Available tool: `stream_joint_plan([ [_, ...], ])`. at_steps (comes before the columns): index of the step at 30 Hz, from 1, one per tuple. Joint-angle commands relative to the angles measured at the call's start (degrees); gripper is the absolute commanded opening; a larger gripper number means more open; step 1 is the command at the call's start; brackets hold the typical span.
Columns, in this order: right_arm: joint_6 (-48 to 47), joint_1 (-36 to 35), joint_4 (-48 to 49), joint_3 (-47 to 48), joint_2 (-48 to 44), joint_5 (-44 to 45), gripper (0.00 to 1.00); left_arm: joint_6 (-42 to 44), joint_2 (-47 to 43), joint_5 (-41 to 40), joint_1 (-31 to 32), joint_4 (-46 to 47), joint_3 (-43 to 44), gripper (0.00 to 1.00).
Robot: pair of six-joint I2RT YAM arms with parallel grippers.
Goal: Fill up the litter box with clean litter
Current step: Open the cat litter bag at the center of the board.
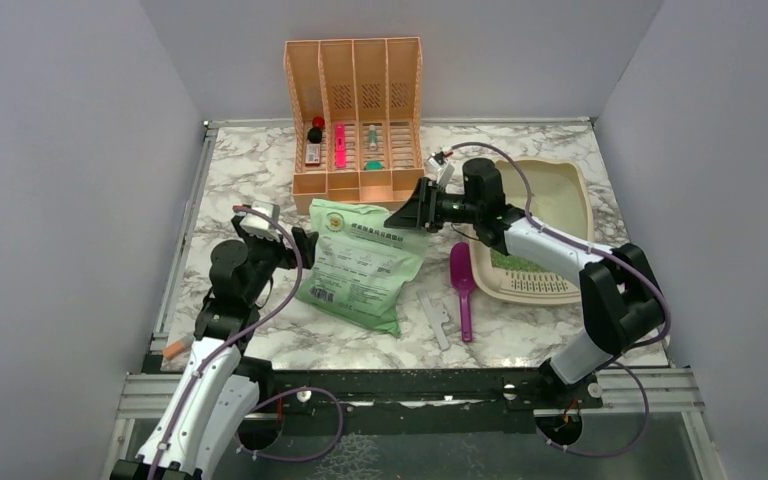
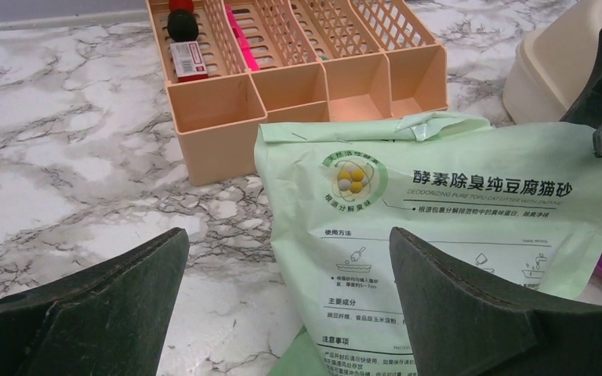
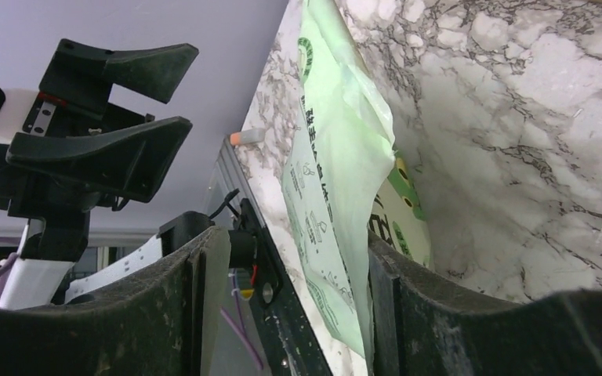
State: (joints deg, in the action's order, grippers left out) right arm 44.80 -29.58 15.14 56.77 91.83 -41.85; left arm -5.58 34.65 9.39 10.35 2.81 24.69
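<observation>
The beige litter box (image 1: pixel 582 192) sits at the right of the table, with a patch of green clean litter (image 1: pixel 520 263) near its slotted end. A pale green printed bag (image 1: pixel 360 265) stands upright in the middle. My right gripper (image 1: pixel 405 216) is at the bag's top right corner. In the right wrist view its jaws (image 3: pixel 298 298) straddle the bag's edge (image 3: pixel 337 180), which rests against one finger with a gap to the other. My left gripper (image 1: pixel 305 245) stands wide open at the bag's left side, over the marble and the bag (image 2: pixel 439 211), holding nothing.
A peach slatted file organizer (image 1: pixel 355 120) with small items stands behind the bag. A purple scoop (image 1: pixel 463 290) and a white strip (image 1: pixel 435 315) lie between the bag and the litter box. A small orange object (image 1: pixel 173 348) sits at the near left edge.
</observation>
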Motion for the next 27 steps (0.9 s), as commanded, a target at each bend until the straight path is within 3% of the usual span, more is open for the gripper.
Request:
stream_joint_plan([
  [1, -7.9, -0.3, -6.1, 4.2, 1.0, -3.8, 0.59, -2.9, 0.7, 0.8, -0.1, -0.8, 3.3, 0.99],
  [9, -20.2, -2.8, -17.0, 9.8, 2.9, -3.9, 0.25, -9.9, 12.7, 0.3, -0.2, -13.6, 15.3, 0.99],
  [11, -23.0, -4.0, -19.2, 10.6, 3.0, -4.0, 0.25, -10.0, 15.7, 0.2, -0.7, -16.2, 19.3, 0.99],
  [14, -26.4, -5.3, -22.5, 11.6, 3.2, -1.4, 0.38, -7.2, 20.0, 5.5, -1.5, -19.2, 25.4, 0.99],
  [17, -28.4, -5.5, -24.2, 12.2, 3.8, 0.4, 0.32, -3.2, 24.0, 9.1, -1.9, -22.3, 30.1, 0.99],
  [19, -30.0, -5.7, -25.0, 12.9, 3.9, 0.5, 0.19, 1.5, 26.3, 13.2, -2.1, -23.4, 31.9, 0.99],
  [22, -33.1, -6.3, -25.1, 12.9, 3.0, 0.7, 0.09, 10.3, 29.1, 20.3, -2.1, -25.3, 34.6, 0.99],
  [27, -36.2, -6.5, -21.5, 10.6, 1.0, 1.6, 0.02, 38.9, 33.3, 39.0, -2.2, -35.5, 39.5, 0.99],
])
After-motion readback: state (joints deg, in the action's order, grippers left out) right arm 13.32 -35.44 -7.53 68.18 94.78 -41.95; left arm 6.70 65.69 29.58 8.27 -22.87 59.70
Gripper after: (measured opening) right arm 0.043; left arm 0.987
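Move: The right hand's fingers already straddle the cat litter bag near its top right corner; the spot of edge they will shut on lies about 3 cm back, 2 cm left and 2 cm down. Some 14 cm back and 15 cm right stands the scoop, well below. For the left hand, the middle of the bag's top edge is some 7 cm ahead, 11 cm right and slightly lower; the rack's front bins are about 14 cm ahead, 9 cm right. The right fingers close and pinch the bag's top edge near its right corner, the hand easing about 3 cm back, 2 cm left and 2 cm down while its fingers tip downward and turn counter-clockwise. The open left hand goes forward and up some 5 cm, then swings right and sinks a little towards the top edge, tipping down and turning about 20 degrees clockwise. ##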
